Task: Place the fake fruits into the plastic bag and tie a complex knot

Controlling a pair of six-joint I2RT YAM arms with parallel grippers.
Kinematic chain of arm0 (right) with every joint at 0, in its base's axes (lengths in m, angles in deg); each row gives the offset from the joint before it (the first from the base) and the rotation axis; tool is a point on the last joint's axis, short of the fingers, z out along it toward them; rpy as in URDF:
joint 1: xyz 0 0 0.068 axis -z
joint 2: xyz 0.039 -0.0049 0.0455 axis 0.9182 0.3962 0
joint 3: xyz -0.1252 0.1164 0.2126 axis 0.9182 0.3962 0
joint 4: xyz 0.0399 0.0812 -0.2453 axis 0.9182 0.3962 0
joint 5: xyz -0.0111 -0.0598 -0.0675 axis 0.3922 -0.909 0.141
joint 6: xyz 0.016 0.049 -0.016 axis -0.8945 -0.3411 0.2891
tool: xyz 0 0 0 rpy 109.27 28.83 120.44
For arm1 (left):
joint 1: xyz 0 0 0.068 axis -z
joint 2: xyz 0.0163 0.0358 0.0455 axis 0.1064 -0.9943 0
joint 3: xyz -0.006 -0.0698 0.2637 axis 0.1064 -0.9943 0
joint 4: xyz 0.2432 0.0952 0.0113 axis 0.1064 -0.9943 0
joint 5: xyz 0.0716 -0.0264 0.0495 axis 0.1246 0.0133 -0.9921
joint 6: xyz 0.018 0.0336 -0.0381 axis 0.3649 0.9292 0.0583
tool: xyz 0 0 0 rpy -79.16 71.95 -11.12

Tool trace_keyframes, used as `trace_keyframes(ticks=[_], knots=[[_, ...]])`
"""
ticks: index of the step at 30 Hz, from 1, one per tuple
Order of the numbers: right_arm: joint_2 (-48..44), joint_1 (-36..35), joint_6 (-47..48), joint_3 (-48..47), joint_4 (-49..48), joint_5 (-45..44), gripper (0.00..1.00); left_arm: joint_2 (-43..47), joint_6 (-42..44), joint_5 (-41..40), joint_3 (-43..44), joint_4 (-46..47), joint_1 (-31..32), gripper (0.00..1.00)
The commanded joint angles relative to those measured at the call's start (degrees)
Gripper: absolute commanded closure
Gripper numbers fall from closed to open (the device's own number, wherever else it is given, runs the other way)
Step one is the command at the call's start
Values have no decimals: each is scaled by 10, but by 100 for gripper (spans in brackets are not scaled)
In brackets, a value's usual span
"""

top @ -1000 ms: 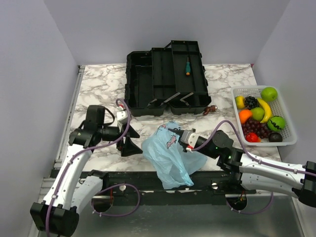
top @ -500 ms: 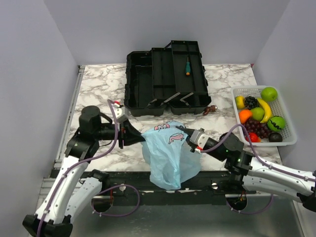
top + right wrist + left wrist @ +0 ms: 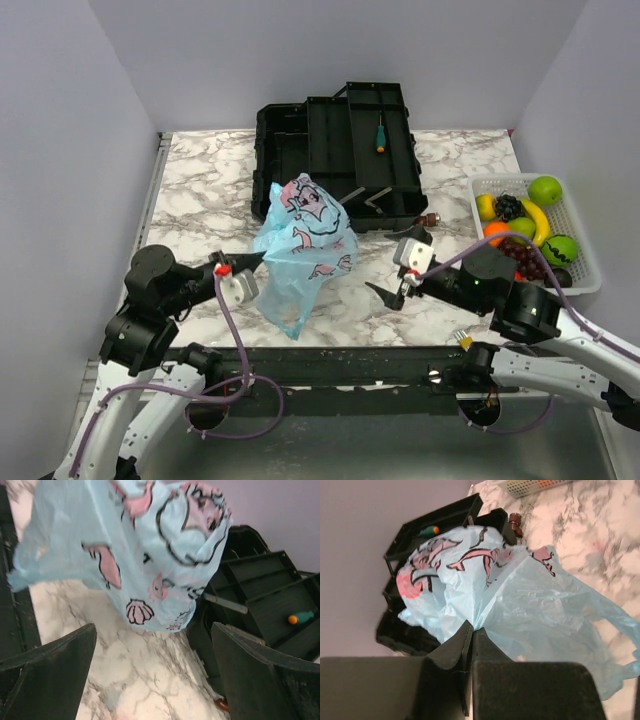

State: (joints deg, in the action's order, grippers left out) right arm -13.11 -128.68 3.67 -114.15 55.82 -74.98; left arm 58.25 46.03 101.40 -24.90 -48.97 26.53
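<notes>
The light-blue plastic bag (image 3: 300,242) with pink cartoon print hangs in the air over the marble table, bunched up. My left gripper (image 3: 252,263) is shut on its gathered edge, and in the left wrist view the plastic bag (image 3: 520,595) fans out from the pinched jaws of the left gripper (image 3: 472,627). My right gripper (image 3: 388,293) stands open and empty to the right of the bag, apart from it. The right wrist view shows the plastic bag (image 3: 125,545) ahead of the spread right gripper (image 3: 155,650). The fake fruits (image 3: 525,240) lie in the white basket. No knot is in view.
An open black toolbox (image 3: 335,160) stands behind the bag, with a green-handled screwdriver (image 3: 380,135) on its tray. The white mesh basket (image 3: 590,245) sits at the table's right edge. A small brown object (image 3: 430,218) lies by the toolbox's front right corner.
The left gripper closed on the bag and drew it up and towards the back left. The right gripper let the bag go, opened, and pulled back to the right.
</notes>
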Motion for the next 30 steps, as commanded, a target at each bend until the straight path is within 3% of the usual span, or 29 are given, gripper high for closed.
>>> trace_keyframes(ticks=[1, 5, 10, 15, 19, 21, 25, 30], knots=[[35, 3, -54, -77, 82, 67, 0, 50, 288, 9, -48, -71, 60, 100], [92, 3, -58, -110, 54, 74, 0, 136, 524, 8, -152, -76, 95, 100], [194, 3, -76, -137, 6, 108, 0, 162, 661, 55, -185, -96, 101, 100], [279, 3, -90, -141, -40, 93, 0, 166, 744, 78, -192, -131, 102, 100], [293, 14, -35, -103, -77, 62, 0, 179, 805, 90, -197, -182, 102, 100], [300, 50, -24, -117, -78, 112, 0, 190, 836, 97, -205, -203, 101, 100], [329, 74, 48, -157, -3, 182, 0, 198, 855, 102, -219, -201, 102, 100], [361, 76, 105, -123, 54, 213, 3, 208, 859, 98, -235, -183, 102, 100]])
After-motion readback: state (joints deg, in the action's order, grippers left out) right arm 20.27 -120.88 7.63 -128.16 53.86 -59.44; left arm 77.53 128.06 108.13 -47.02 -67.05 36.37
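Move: The light-blue bag, whose near left edge the left fingers already pinch, has its middle about 14 cm to the open right hand's left, 2 cm ahead and slightly below. The black toolbox is roughly 20 cm ahead of the right hand, 6 cm left and 18 cm lower; the brown handle lies 10 cm ahead, 12 cm right and some 25 cm down. From the left hand, the bag's middle is about 8 cm right, 1 cm ahead and slightly lower. Still pinching the bag, the left twists down-back some 14 cm; the open right reaches left-forward over the bag. ##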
